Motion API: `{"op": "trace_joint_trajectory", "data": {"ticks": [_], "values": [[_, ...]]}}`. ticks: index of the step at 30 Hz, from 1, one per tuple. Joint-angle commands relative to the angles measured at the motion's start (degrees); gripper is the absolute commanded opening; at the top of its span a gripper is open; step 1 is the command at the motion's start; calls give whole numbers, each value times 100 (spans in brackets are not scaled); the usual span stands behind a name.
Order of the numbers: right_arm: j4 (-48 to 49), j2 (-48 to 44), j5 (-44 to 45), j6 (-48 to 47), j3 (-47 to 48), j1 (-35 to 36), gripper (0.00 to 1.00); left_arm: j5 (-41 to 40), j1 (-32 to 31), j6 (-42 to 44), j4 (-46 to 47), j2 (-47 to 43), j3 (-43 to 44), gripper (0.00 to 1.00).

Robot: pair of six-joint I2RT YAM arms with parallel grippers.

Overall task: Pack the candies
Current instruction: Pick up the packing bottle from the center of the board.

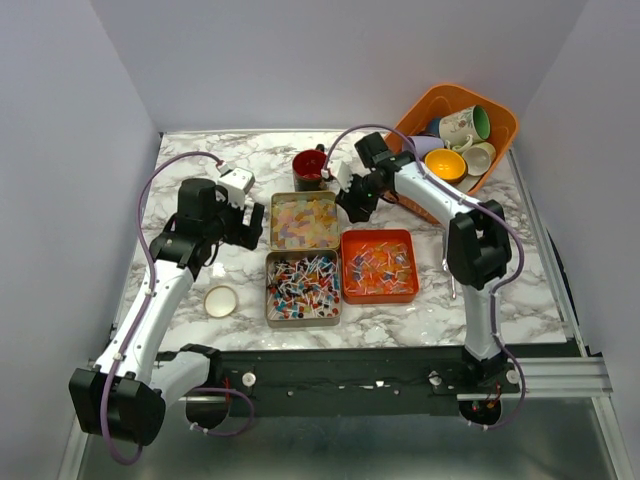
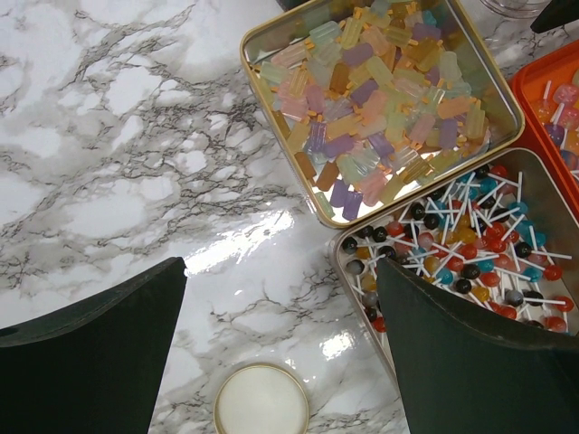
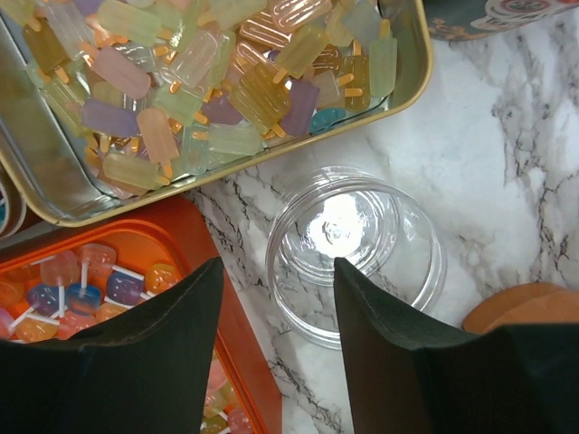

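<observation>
The candies lie in three open tins. Pastel popsicle-shaped sweets fill a gold tin [image 1: 305,220], also in the left wrist view [image 2: 380,99] and the right wrist view [image 3: 208,90]. Lollipops fill a second gold tin [image 1: 302,285] [image 2: 470,253]. More lollipops fill an orange tin [image 1: 380,265] [image 3: 109,280]. My left gripper [image 1: 255,222] [image 2: 280,264] is open and empty above bare table left of the tins. My right gripper [image 1: 352,205] [image 3: 277,262] is open and empty. Its jaws straddle the near rim of an empty clear round jar [image 3: 357,244] without closing on it.
A round white lid [image 1: 220,300] [image 2: 261,400] lies on the marble table [image 1: 190,330] left of the lollipop tin. A red mug [image 1: 308,170] stands behind the pastel tin. An orange basket [image 1: 505,115] with several mugs sits at the back right.
</observation>
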Motion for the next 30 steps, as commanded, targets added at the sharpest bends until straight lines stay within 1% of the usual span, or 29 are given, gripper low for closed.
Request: {"op": "trace_joint_trajectory", "data": {"ticks": [1,3,4,6,7,9,10,14,15,16,17,19,20,22,23,24,25,27,28,29,30], "values": [[146,287,183,80,209,27,54,-96,55,-60,58,-101,19,98],[129,322,183,37,209,27,49,-88,72,-78,58,-93,28,98],[137,348,183,28,209,27,44,-79,90,-78,58,-93,28,98],[146,357,183,19,201,27,39,-70,107,-78,67,-84,37,98],[146,366,175,19,201,27,35,-70,133,-86,84,-66,28,98],[146,357,183,-16,192,27,30,-61,151,-104,102,-58,37,98],[146,340,183,-25,192,27,26,-70,160,-104,128,-40,37,98],[155,51,289,-87,183,27,18,-35,178,-121,172,-31,45,98],[120,-29,289,-139,174,27,13,-26,178,-113,189,-31,37,98],[42,-108,271,-183,209,27,8,-9,178,-113,242,-22,19,98],[-264,-144,254,-210,279,27,4,0,178,-104,277,-22,10,97],[-643,-310,157,-324,498,27,1,53,178,-130,391,-22,-25,98],[-897,-398,113,-350,473,27,1,62,178,-148,435,-31,-42,98],[-935,-915,34,-412,281,27,1,132,178,-218,567,-66,-95,98],[-804,-1161,-1,-447,-129,27,1,158,178,-236,594,-84,-113,97],[-794,-1381,-193,-630,-325,27,1,185,178,-262,629,-101,-156,98],[-846,-1827,-343,-788,-527,27,1,202,178,-262,690,-145,-165,98],[-1119,-2242,-885,-1296,-1072,27,1,220,178,-262,726,-171,-218,97],[-1224,-2679,-1028,-1491,-1274,19,1,220,178,-253,795,-207,-227,98],[-1468,-2858,-1160,-1702,-1476,62,1,237,178,-227,831,-216,-253,98],[-1610,-3060,-1257,-2217,-1896,97,1,246,178,-218,857,-233,-288,97]]}}
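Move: The empty clear bottle is just beyond my right hand: its middle is about 3 cm ahead, 1 cm left and 5 cm below, with my open fingers above its near rim. The jelly-candy tray lies some 12 cm left, level fore and aft, the orange tray about 9 cm back and 3 cm right, and the red mug roughly 12 cm ahead and 11 cm left. From my left hand the bottle is about 14 cm ahead and 21 cm right. I sink my right hand some 2 cm so the fingers straddle the bottle's near wall, one inside and one outside, and shut them from a bit over half open until they pinch the rim. Then I lift, gathering speed, about 12 cm up from the low point while drawing back some 6 cm, above the orange tray's side of the board. ##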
